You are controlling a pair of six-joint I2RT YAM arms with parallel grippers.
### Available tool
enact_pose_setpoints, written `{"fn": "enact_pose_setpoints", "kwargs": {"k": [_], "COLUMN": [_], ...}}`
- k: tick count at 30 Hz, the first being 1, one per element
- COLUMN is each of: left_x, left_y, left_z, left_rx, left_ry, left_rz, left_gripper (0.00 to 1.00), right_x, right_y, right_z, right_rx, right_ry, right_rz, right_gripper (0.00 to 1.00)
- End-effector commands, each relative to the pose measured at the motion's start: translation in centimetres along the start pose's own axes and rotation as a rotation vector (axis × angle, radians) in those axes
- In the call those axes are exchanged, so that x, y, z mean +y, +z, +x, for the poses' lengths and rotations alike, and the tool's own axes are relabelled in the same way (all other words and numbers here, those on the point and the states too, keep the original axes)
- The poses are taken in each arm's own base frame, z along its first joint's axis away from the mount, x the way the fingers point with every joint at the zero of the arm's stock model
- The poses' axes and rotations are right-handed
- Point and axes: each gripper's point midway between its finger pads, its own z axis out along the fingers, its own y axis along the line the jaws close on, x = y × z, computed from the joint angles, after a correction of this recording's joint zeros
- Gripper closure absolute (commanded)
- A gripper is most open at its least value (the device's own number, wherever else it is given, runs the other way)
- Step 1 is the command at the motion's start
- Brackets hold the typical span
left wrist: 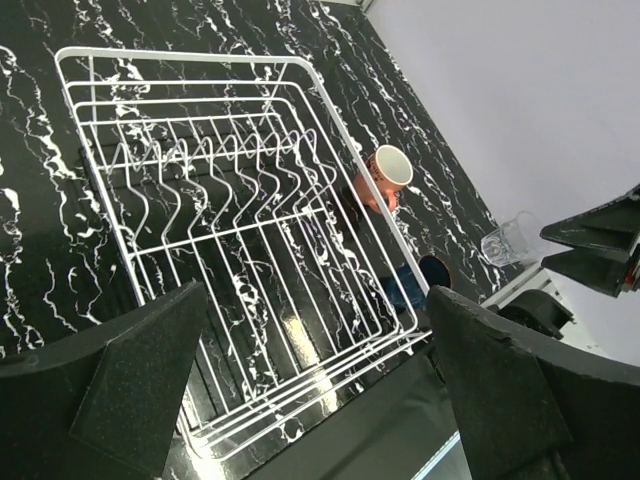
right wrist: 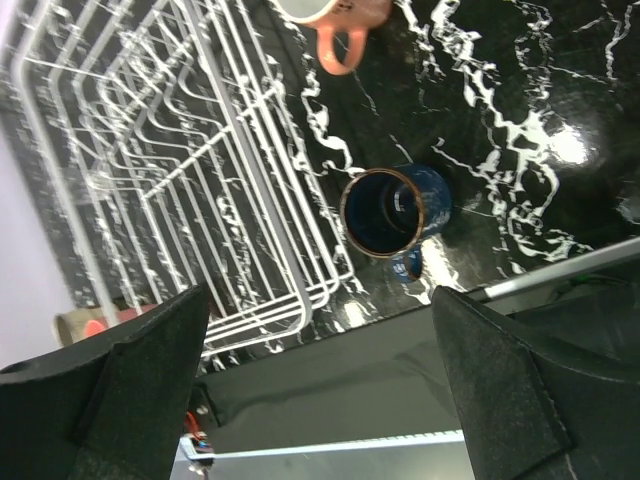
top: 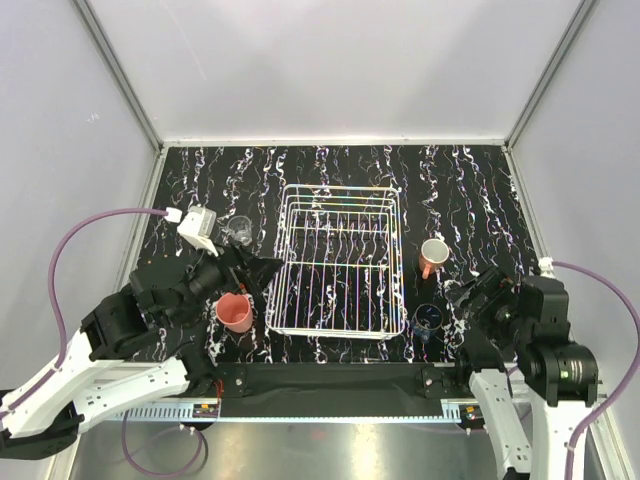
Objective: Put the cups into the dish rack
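The white wire dish rack (top: 337,333) stands mid-table with no cup in it. A pink tumbler (top: 235,313) lies just left of it, under my left gripper (top: 260,275). One clear glass (top: 238,231) stands behind that gripper. An orange mug (top: 433,256) and a dark blue cup (top: 428,318) stand right of the rack. My right gripper (top: 463,298) hovers beside the blue cup. Both grippers are open and empty. The left wrist view shows the rack (left wrist: 180,56), the mug (left wrist: 385,178), the blue cup (left wrist: 412,282) and a second clear glass (left wrist: 505,240). The pink tumbler is out of view.
The right wrist view looks down on the blue cup (right wrist: 390,212), the mug's handle (right wrist: 338,45), the rack's near corner (right wrist: 257,150) and the pink tumbler (right wrist: 92,325). A black mat (top: 330,380) lies along the table's near edge. Grey walls close in three sides.
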Motion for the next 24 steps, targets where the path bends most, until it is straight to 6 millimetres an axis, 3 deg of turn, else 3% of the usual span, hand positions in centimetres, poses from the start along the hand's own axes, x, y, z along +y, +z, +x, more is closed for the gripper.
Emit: {"fn": "enact_pose_setpoints", "kwargs": {"k": [1,6,11,15,19,22,24], "left_x": [0.0,0.1,0.5,0.5,0.5,0.2,-0.5], "left_y": [-0.7,-0.6,0.8,1.8,2.3,2.2,2.1], "left_z": [-1.6,-1.9,-0.2,1.3,1.7,1.4,1.3], "left_rx": [-0.051,-0.031,0.046,0.095,0.101,0.085,0.067], "left_ry": [0.004,0.035,0.066,0.07,0.06,0.039,0.028], "left_rz": [-0.005,-0.033,-0.07,-0.069,-0.074,-0.059,-0.011], "left_gripper": [0.01,0.01,0.01,0.01,0.01,0.01,0.01], "right_x": [-1.9,0.6,1.4,2.4,2.0,0.4,0.7], "right_y": [0.3,1.0,3.1,4.5,6.0,7.6,8.5], "right_z": [0.6,-0.7,-1.9,-4.2,-6.0,-8.2,-8.8], "right_rx": [0.065,0.069,0.159,0.126,0.153,0.118,0.113], "right_ry": [-0.071,-0.179,-0.196,-0.208,-0.312,-0.301,-0.301], "right_rz": [0.108,0.004,0.067,0.092,0.164,0.32,0.323], "right_gripper": [0.0,0.0,0.0,0.0,0.0,0.0,0.0]}}
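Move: The orange mug stands about 15 cm ahead of the right hand and 8 cm to its left, some 17 cm lower. The blue mug is nearly level with that hand, 9 cm to its left; the dish rack's middle lies about 14 cm ahead and 33 cm left. A clear glass lies roughly 16 cm to the right and 3 cm back. From the left hand, the orange mug is about 14 cm ahead and 45 cm right, 28 cm lower. Towards the orange mug the open, empty right hand travels forward about 9 cm, slowly at first, then faster, passing the blue mug and veering a little right late on. Its fingers tip down nearly 20 degrees while its left side drops. The left hand, also open and empty, sinks about 3 cm, its left side rising slightly. ##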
